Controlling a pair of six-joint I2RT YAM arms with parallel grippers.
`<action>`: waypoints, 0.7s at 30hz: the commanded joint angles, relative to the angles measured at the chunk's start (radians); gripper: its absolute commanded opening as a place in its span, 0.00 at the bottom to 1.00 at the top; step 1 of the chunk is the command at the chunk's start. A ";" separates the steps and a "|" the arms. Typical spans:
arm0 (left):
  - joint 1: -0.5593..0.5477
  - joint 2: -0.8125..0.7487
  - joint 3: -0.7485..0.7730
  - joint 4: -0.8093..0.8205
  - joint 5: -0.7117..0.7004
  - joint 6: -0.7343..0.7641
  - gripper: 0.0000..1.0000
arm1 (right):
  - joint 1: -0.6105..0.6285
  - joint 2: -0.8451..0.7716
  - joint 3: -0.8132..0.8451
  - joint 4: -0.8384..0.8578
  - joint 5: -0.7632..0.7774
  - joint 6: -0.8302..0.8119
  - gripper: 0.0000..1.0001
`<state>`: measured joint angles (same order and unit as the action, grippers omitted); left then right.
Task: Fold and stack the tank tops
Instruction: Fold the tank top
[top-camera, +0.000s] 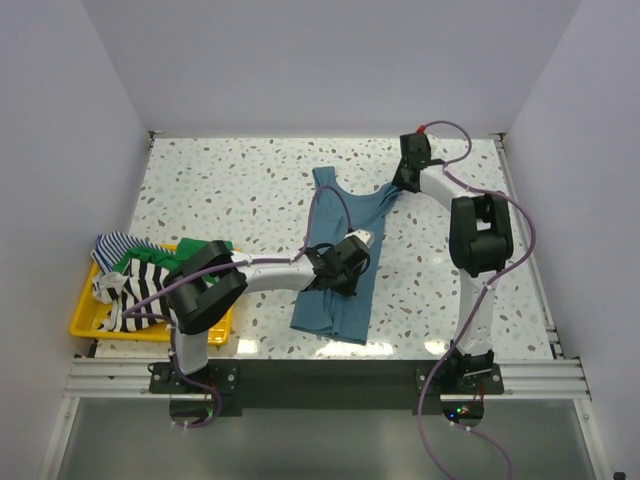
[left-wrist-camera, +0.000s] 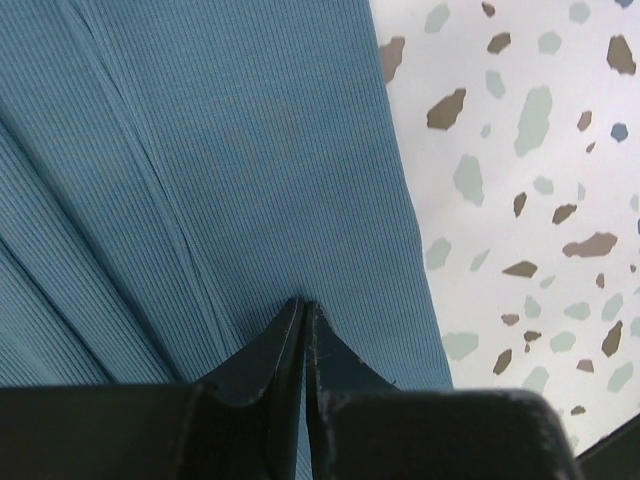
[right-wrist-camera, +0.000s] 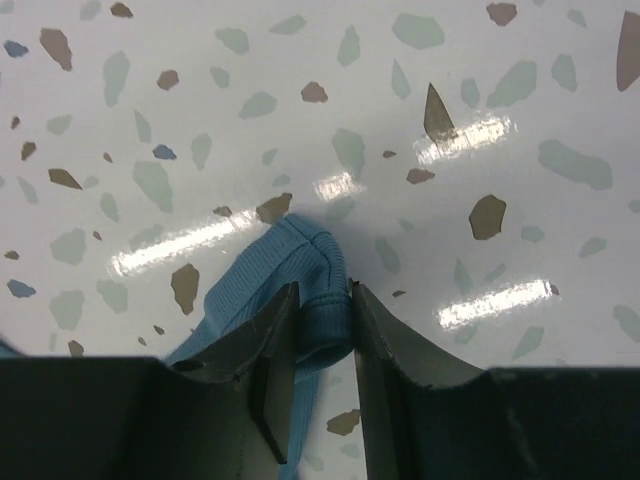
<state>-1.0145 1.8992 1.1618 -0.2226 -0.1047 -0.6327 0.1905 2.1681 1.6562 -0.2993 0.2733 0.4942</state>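
Observation:
A teal-blue tank top lies lengthwise in the middle of the table, neck end toward the back. My left gripper stands on its right half. In the left wrist view its jaws are pressed together with their tips in the ribbed teal cloth, near the cloth's right edge. My right gripper is at the top's far right corner. There its jaws are closing on a bunched shoulder strap, which folds over just above the speckled tabletop.
A yellow bin at the left front holds more tops: a black-and-white striped one, a green one and a thin blue-striped one. White walls close the table on three sides. Purple cables trail from both arms.

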 joint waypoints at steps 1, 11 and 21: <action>-0.007 -0.015 -0.076 -0.139 0.042 0.045 0.09 | 0.000 -0.108 -0.042 0.054 -0.005 0.029 0.31; -0.013 -0.078 -0.140 -0.150 0.049 0.059 0.08 | 0.041 -0.175 -0.095 -0.029 0.047 0.046 0.06; -0.032 -0.089 -0.163 -0.153 0.045 0.064 0.08 | 0.185 0.051 0.341 -0.474 0.336 -0.103 0.01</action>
<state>-1.0325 1.8015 1.0473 -0.2485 -0.0704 -0.6041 0.3473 2.1372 1.8797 -0.6102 0.4831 0.4484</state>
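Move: The tank top's right shoulder strap is already between the right hand's partly open fingers, about 1 cm ahead of and below the hand point. From there the left strap lies about 19 cm left, 3 cm farther out and 5 cm lower, with the neckline's dip some 11 cm left and 3 cm back. The left hand's shut tips are on the lower body of the tank top, about 1 cm beneath its hand point. The hem's middle is roughly 10 cm back and 4 cm left of that hand. Backwards first, about 3.5 cm and dipping slightly, the right hand shuts its fingers on the right strap. It then swings up and left, some 7 cm and 4 cm, easing forward at the end and rolling its left side down about 10 degrees, towards the left strap. The left hand, still shut and pressing on the lower cloth, drags it about 3 cm back and 2.5 cm left, slowing. ##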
